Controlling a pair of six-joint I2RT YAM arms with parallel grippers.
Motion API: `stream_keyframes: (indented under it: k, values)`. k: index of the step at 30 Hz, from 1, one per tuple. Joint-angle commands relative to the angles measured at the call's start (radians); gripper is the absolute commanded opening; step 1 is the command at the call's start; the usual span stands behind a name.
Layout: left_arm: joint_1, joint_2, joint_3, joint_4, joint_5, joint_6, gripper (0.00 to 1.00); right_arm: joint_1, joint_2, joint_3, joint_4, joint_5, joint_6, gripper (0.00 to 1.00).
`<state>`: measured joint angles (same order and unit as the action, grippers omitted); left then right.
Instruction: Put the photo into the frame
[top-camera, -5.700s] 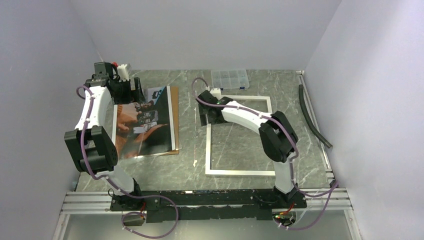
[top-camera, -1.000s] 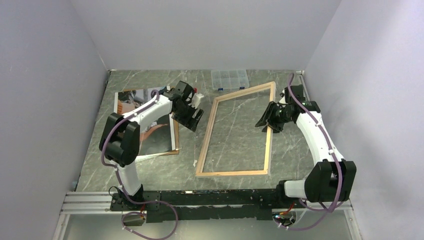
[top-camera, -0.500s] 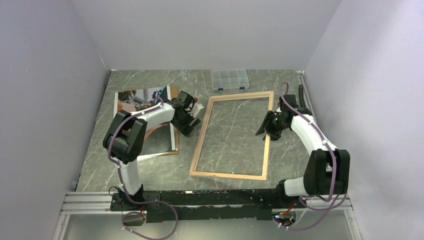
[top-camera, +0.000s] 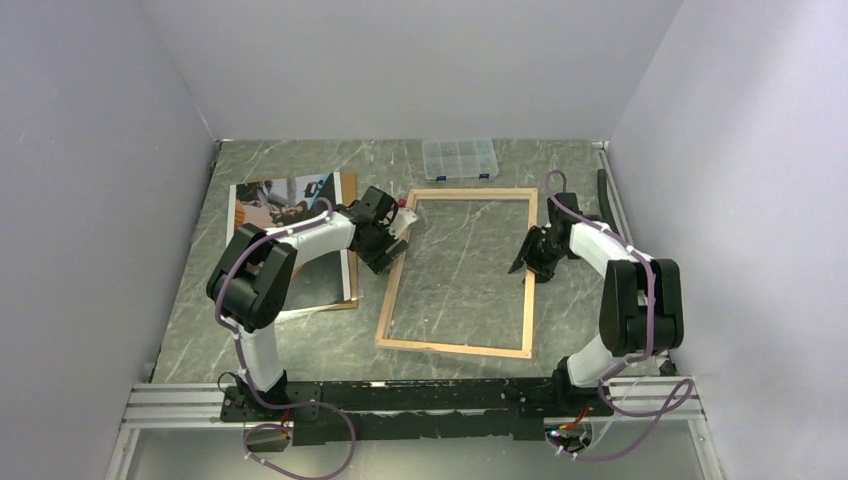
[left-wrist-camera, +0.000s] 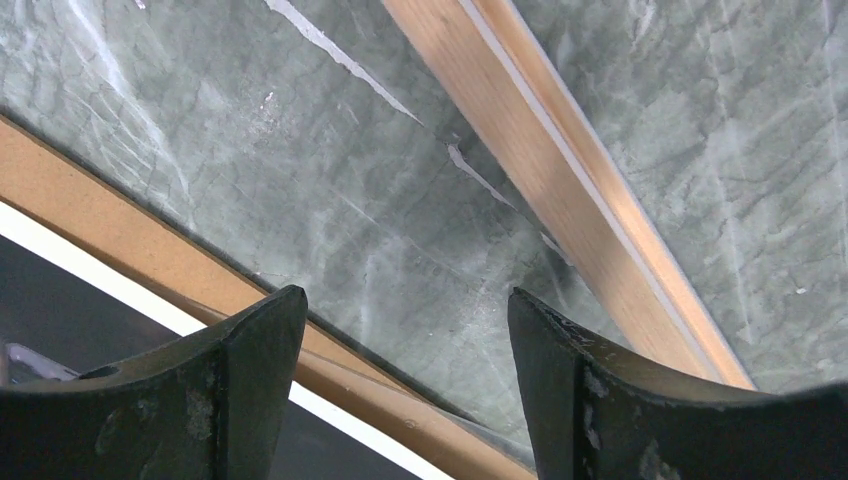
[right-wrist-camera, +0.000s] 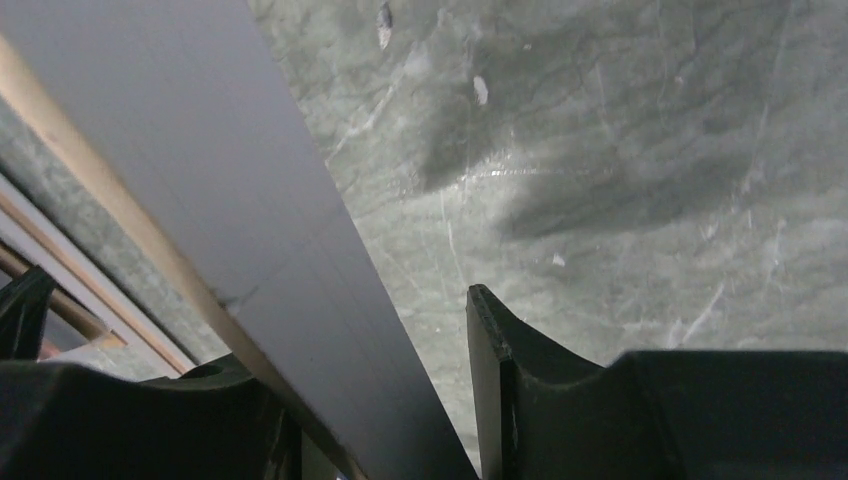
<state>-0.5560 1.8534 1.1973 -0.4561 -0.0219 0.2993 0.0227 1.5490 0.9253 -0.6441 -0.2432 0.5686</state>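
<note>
The frame (top-camera: 392, 300) lies wood side up in the middle of the table, its clear pane showing the marble. My right gripper (top-camera: 528, 258) is shut on the frame's right rail (right-wrist-camera: 250, 200). That rail runs slantwise between the fingers (right-wrist-camera: 500, 380), lifted a little off the table. The photo (top-camera: 290, 195) lies at the left on the brown backing board (top-camera: 352, 285), partly under my left arm. My left gripper (top-camera: 392, 238) hangs open between the board's edge and the frame's left rail (left-wrist-camera: 560, 180). Bare table and the board's edge show between its fingers (left-wrist-camera: 250, 350).
A clear plastic compartment box (top-camera: 459, 158) stands at the back, just beyond the frame's top rail. A black hose (top-camera: 605, 195) lies along the right wall. The photo's white margin (left-wrist-camera: 100, 270) and the board's edge (left-wrist-camera: 120, 235) lie close beside my left fingers.
The frame has come down from a tilt to nearly flat and slid toward the left. My right gripper went with it. My left gripper stayed low by the frame's left rail.
</note>
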Motion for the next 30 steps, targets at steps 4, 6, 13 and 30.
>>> stream_keyframes:
  k: [4,6,13,30]
  values:
    - [-0.007,-0.014,-0.035,-0.012,-0.018,0.021,0.79,0.003,0.109,0.064,0.091,0.027,0.057,0.46]
    - [-0.007,-0.022,-0.039,-0.019,-0.011,0.020,0.79,0.002,0.134,0.087,0.103,0.035,0.059,0.46]
    - [-0.007,-0.042,-0.060,-0.033,0.006,0.028,0.79,0.004,0.256,0.199,0.099,0.041,0.032,0.54]
    - [-0.029,-0.024,-0.045,-0.075,0.088,-0.033,0.80,0.005,0.401,0.314,0.071,0.034,0.013,0.81]
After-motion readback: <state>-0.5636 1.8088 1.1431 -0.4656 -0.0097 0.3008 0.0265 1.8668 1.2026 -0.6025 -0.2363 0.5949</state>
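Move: The right hand holds the frame's right rail between its half-open fingers; the frame's middle is about 12 cm to its left, 3 cm ahead and 3 cm below. The clear box lies some 28 cm ahead of that hand and 12 cm to its left. From the left hand, the frame's middle is about 16 cm to the right, roughly level and 1 cm lower; the photo's middle is 20 cm to its left and 4 cm ahead. Still gripping the right rail, the right hand lowers it about 2.5 cm to the table, then travels some 8 cm forward along the rail, its fingers opening wide midway to release the grip while staying astride it. The left hand, already wide open outside the left rail, eases back under 2 cm, its right fingertip coming up against the rail's outer side. ##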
